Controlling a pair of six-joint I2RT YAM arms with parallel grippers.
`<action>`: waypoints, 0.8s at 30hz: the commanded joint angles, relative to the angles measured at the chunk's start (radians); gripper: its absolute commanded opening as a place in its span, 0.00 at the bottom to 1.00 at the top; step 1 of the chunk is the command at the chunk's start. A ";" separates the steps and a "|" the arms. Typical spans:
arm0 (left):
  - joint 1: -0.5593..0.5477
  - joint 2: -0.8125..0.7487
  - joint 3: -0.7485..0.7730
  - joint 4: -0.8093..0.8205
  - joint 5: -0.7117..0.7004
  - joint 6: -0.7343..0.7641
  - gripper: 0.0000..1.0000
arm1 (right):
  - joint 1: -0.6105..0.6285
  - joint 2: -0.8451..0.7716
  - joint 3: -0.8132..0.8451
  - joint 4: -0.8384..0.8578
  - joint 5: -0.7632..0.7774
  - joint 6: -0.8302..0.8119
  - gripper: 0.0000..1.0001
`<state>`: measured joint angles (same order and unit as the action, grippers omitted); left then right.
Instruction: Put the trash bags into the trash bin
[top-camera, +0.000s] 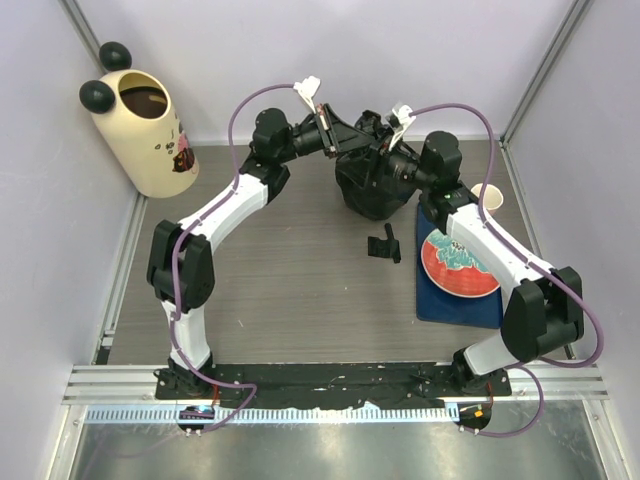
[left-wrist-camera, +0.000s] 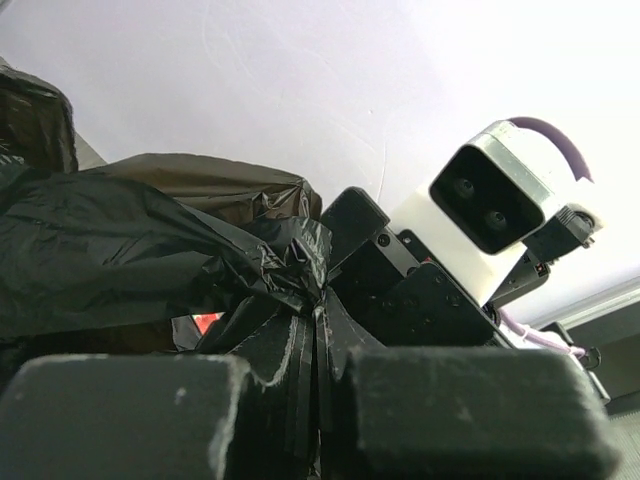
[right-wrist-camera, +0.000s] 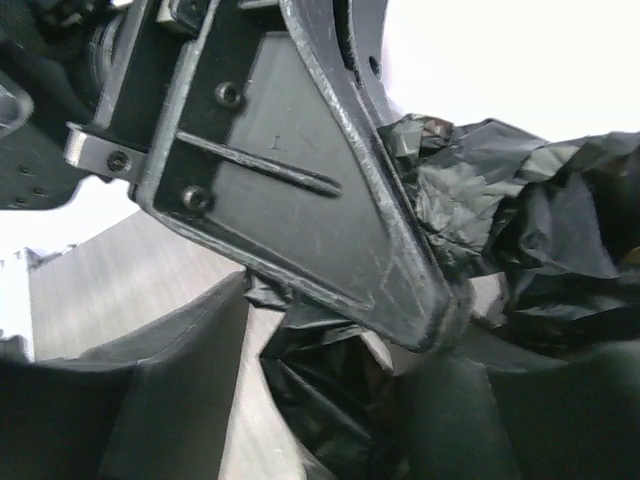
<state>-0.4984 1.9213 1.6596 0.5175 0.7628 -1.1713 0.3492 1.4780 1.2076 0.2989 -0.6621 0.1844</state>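
A crinkly black trash bag (top-camera: 372, 192) hangs bunched up over the middle back of the table. My left gripper (top-camera: 352, 136) is shut on its gathered top, and the left wrist view shows the plastic (left-wrist-camera: 150, 250) pinched between the two pads (left-wrist-camera: 318, 372). My right gripper (top-camera: 388, 150) meets it from the right. In the right wrist view its jaws (right-wrist-camera: 330, 340) stand open around a fold of the bag (right-wrist-camera: 330, 390), with a gap on the left side. The cream trash bin (top-camera: 140, 130) with black ball ears stands at the far left back, leaning.
A small black scrap (top-camera: 385, 245) lies on the table in front of the bag. A red plate (top-camera: 458, 262) rests on a blue mat (top-camera: 455, 305) at the right. A paper cup (top-camera: 488, 197) stands behind it. Walls close in on both sides.
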 joint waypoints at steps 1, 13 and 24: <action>-0.005 -0.070 -0.007 -0.010 -0.037 0.015 0.06 | 0.007 -0.004 0.004 0.083 0.079 -0.057 0.44; 0.090 -0.202 0.066 -0.643 -0.154 0.436 0.68 | -0.016 -0.070 -0.019 -0.038 0.168 -0.106 0.01; 0.217 -0.256 0.320 -1.215 -1.067 1.439 1.00 | -0.059 -0.094 -0.017 -0.096 0.174 -0.109 0.01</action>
<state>-0.3447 1.6543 1.8549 -0.5480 0.1265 -0.1741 0.2916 1.4178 1.1831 0.1997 -0.4923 0.0906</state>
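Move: The black trash bag's gathered neck is already pinched in the left fingers. For the open right gripper it lies about 2 cm ahead, 1 cm to the left and level. From the right hand, the bag's body hangs some 15 cm below and 4 cm ahead, with the black strap about 33 cm down, 6 cm right and 3 cm back. The bin's mouth is roughly 43 cm left of the left hand, 12 cm farther out and 8 cm lower. Shut the right gripper on the bag's neck beside the left fingers, easing forward about 2 cm, and keep that pinch while drifting some 5 cm right. Once it has hold, open the left gripper fully, let go of the neck and swing it about 20 cm left and a little forward, away from the bag, rolling its left side up and turning some 40 degrees counter-clockwise. ##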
